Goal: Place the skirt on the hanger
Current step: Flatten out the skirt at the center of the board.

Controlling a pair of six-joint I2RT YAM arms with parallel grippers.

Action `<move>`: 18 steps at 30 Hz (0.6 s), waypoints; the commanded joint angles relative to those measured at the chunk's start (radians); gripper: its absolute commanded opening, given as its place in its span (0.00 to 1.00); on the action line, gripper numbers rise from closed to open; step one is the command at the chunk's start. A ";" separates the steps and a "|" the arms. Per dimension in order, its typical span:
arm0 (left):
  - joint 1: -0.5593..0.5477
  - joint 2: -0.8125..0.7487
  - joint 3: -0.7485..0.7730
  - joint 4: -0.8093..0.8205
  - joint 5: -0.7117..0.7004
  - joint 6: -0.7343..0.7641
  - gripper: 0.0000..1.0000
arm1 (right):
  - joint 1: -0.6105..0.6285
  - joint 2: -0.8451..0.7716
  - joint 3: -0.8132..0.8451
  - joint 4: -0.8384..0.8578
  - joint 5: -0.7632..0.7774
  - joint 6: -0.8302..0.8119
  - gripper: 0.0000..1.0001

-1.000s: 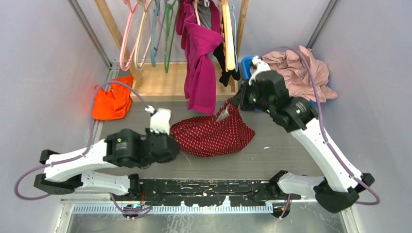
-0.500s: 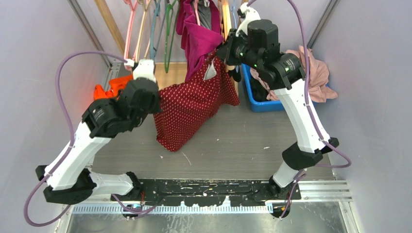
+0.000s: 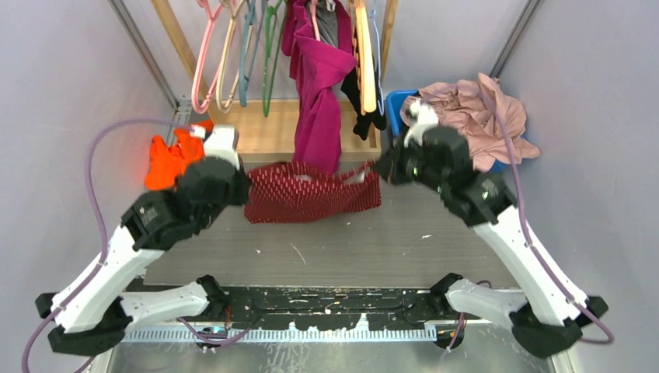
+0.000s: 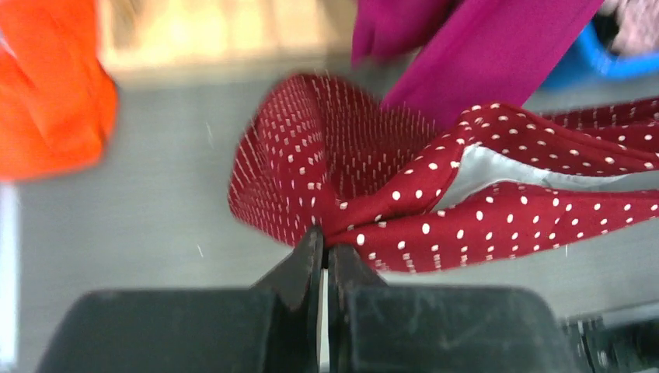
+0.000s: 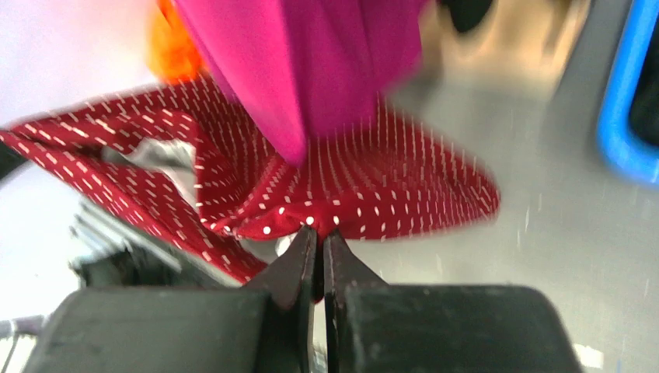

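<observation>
The skirt [image 3: 311, 194], dark red with small white dots, hangs stretched sideways between my two grippers, just in front of the wooden rack. My left gripper [image 3: 244, 191] is shut on its left waist edge, and in the left wrist view the closed tips [image 4: 325, 247] pinch the dotted fabric [image 4: 482, 225]. My right gripper [image 3: 381, 169] is shut on the right edge, its tips [image 5: 319, 233] clamping the skirt [image 5: 388, 186]. The waist opening gapes and shows a pale lining. The pink hanger [image 3: 203, 62] hangs on the rack at the back left, apart from both grippers.
A magenta garment [image 3: 319, 101] hangs from the rack and drapes down to the skirt's top edge. Green [image 3: 268, 62] and tan wooden [image 3: 365, 54] hangers hang nearby. An orange cloth [image 3: 167, 159] lies at the left. A blue bin [image 3: 396, 105] holds a pale pink garment [image 3: 474, 116].
A second ago the skirt already hung between both grippers. Both arms lifted it high toward the rack, then lowered it, and it now hangs stretched wide.
</observation>
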 commanded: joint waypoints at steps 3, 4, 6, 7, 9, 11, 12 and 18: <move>-0.100 -0.171 -0.507 0.064 0.232 -0.381 0.00 | -0.003 -0.321 -0.579 0.096 -0.078 0.196 0.02; -0.152 -0.185 -0.553 0.065 0.215 -0.426 0.00 | -0.003 -0.367 -0.625 0.084 -0.081 0.208 0.01; -0.242 -0.216 -0.616 0.053 0.170 -0.503 0.00 | -0.004 -0.435 -0.658 0.033 -0.071 0.211 0.02; -0.269 -0.229 -0.633 0.049 0.158 -0.529 0.00 | -0.003 -0.455 -0.654 0.004 -0.072 0.207 0.02; -0.284 -0.243 -0.654 0.044 0.155 -0.546 0.00 | -0.003 -0.468 -0.633 -0.035 -0.060 0.200 0.01; -0.284 -0.240 -0.648 0.042 0.145 -0.538 0.00 | -0.003 -0.435 -0.600 -0.060 -0.052 0.183 0.01; -0.284 -0.228 -0.633 0.037 0.132 -0.529 0.00 | -0.002 -0.411 -0.587 -0.062 -0.044 0.175 0.01; -0.125 -0.070 -0.444 0.038 0.194 -0.329 0.03 | -0.003 -0.173 -0.473 0.056 0.012 0.114 0.01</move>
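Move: Both hands already hold the skirt's near edge up in the air. The centre of the board, where the skirt is to be laid, is about 34 cm below the left hand, 16 cm to its right and 4 cm back; from the right hand it is about 11 cm left, 8 cm back and 35 cm down. The magenta garment's hanging tip is some 7 cm ahead of the left hand, 15 cm right and 22 cm down. The orange cloth lies roughly 13 cm ahead of that hand and 21 cm left, on the board. Sharply down and back towards the bases, both arms whip the held skirt edge towards the board, dropping about 20 cm while drawing back some 10 and tipping the fingers down roughly 25 degrees. Near the end both check and ease up 2 or 3 cm, the right also a little forward; each gripper keeps its pinch on the cloth. ##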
